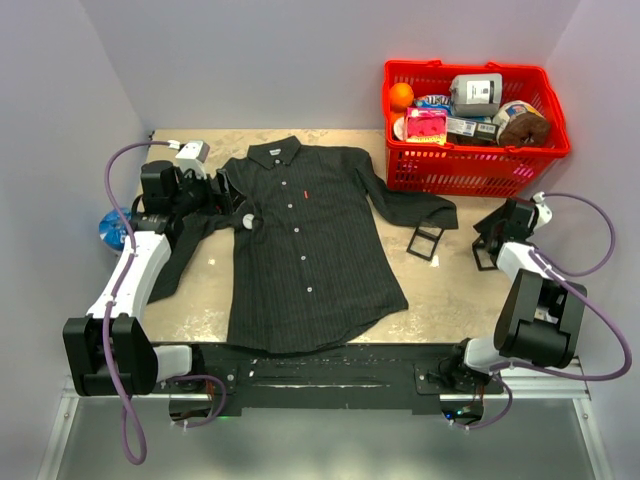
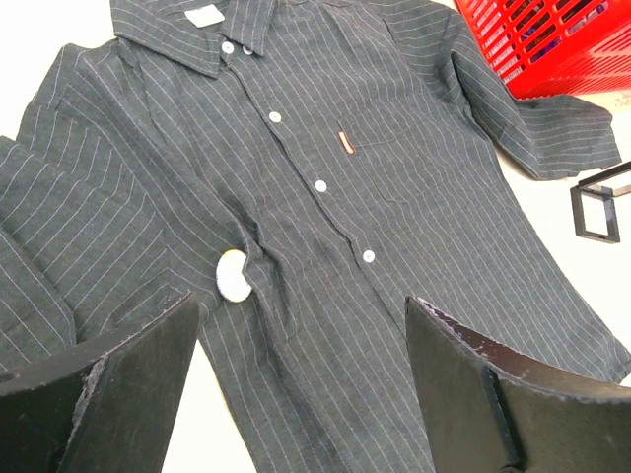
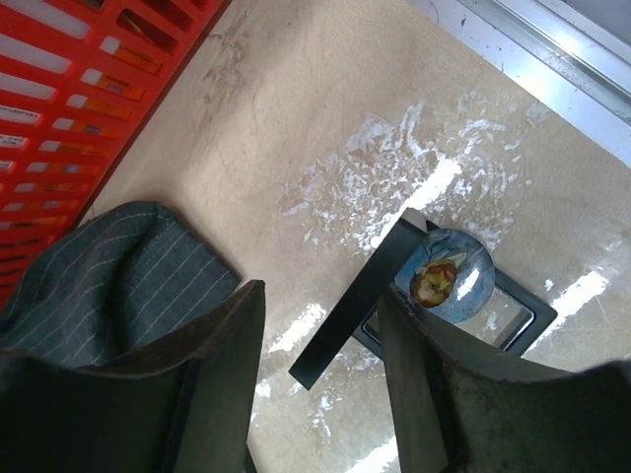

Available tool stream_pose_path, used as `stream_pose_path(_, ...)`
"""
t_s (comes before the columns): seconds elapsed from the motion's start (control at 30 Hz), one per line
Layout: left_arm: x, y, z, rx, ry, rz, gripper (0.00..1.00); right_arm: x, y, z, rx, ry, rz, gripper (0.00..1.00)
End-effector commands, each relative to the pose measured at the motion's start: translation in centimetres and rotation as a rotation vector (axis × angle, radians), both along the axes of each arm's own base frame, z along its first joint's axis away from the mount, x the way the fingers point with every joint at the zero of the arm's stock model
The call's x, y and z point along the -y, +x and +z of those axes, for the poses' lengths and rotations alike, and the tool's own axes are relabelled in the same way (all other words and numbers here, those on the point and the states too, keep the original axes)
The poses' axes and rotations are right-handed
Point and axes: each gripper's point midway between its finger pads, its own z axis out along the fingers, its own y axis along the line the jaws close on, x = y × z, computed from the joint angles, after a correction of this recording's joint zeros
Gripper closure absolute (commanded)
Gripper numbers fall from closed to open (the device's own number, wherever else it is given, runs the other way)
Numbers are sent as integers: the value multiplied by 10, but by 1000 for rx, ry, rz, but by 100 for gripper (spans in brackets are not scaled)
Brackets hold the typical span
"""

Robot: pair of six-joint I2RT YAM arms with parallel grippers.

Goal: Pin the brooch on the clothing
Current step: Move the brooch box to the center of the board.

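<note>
The clothing point(image 1: 310, 270), a dark pinstriped shirt, lies flat and face up in the middle of the table. A small white oval brooch point(image 1: 248, 221) sits on its chest near the armpit, with the fabric puckered around it point(image 2: 233, 275). My left gripper point(image 1: 228, 205) hovers open just above that spot, and nothing is between its fingers point(image 2: 304, 305). My right gripper point(image 1: 483, 243) stands open low over the table, right of the shirt cuff point(image 3: 118, 286). In the right wrist view it point(image 3: 323, 296) frames a black stand point(image 3: 365, 296) that carries a round blue picture badge point(image 3: 446, 276).
A red basket point(image 1: 470, 170) full of groceries stands at the back right, close to the shirt's sleeve. Another black stand point(image 1: 427, 240), empty, sits between the sleeve and my right gripper. A blue disc point(image 1: 110, 230) lies at the left table edge, partly behind the left arm.
</note>
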Motion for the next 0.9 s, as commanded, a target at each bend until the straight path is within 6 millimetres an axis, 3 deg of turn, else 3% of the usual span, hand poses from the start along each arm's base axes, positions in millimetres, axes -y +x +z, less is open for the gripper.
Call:
stream_pose_path(0.0, 2, 2, 25, 79, 9, -11, 11, 0, 8, 4, 66, 36, -33, 51)
stream_pose_path(0.23, 2, 2, 25, 80, 9, -11, 11, -4, 10, 1, 95, 73, -47, 62)
stream_pose_path(0.87, 2, 2, 25, 83, 11, -14, 11, -11, 41, 12, 247, 194, -91, 74)
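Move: The right hand hangs over the brooch box: the box's middle is about 3 cm back and 2 cm to the right of it, some 3 cm lower, with the upright lid reaching in between the open fingers. The shirt's sleeve end lies about 8 cm ahead and 12 cm left, the empty black frame level with the hand and about 17 cm left, the red basket's middle some 25 cm ahead and 5 cm left. From the left hand the box is roughly 70 cm right, 5 cm back and 17 cm below. Forward and a little to the left, about 3 cm in all, the right hand goes towards the basket and the sleeve end, first sinking nearly a centimetre, then rising again. Meanwhile its fingers close from about half open to about a quarter, one on each side of the box's upright lid, pinching it, while the wrist rolls left side up and the fingers tip upward by about 10 degrees each. ##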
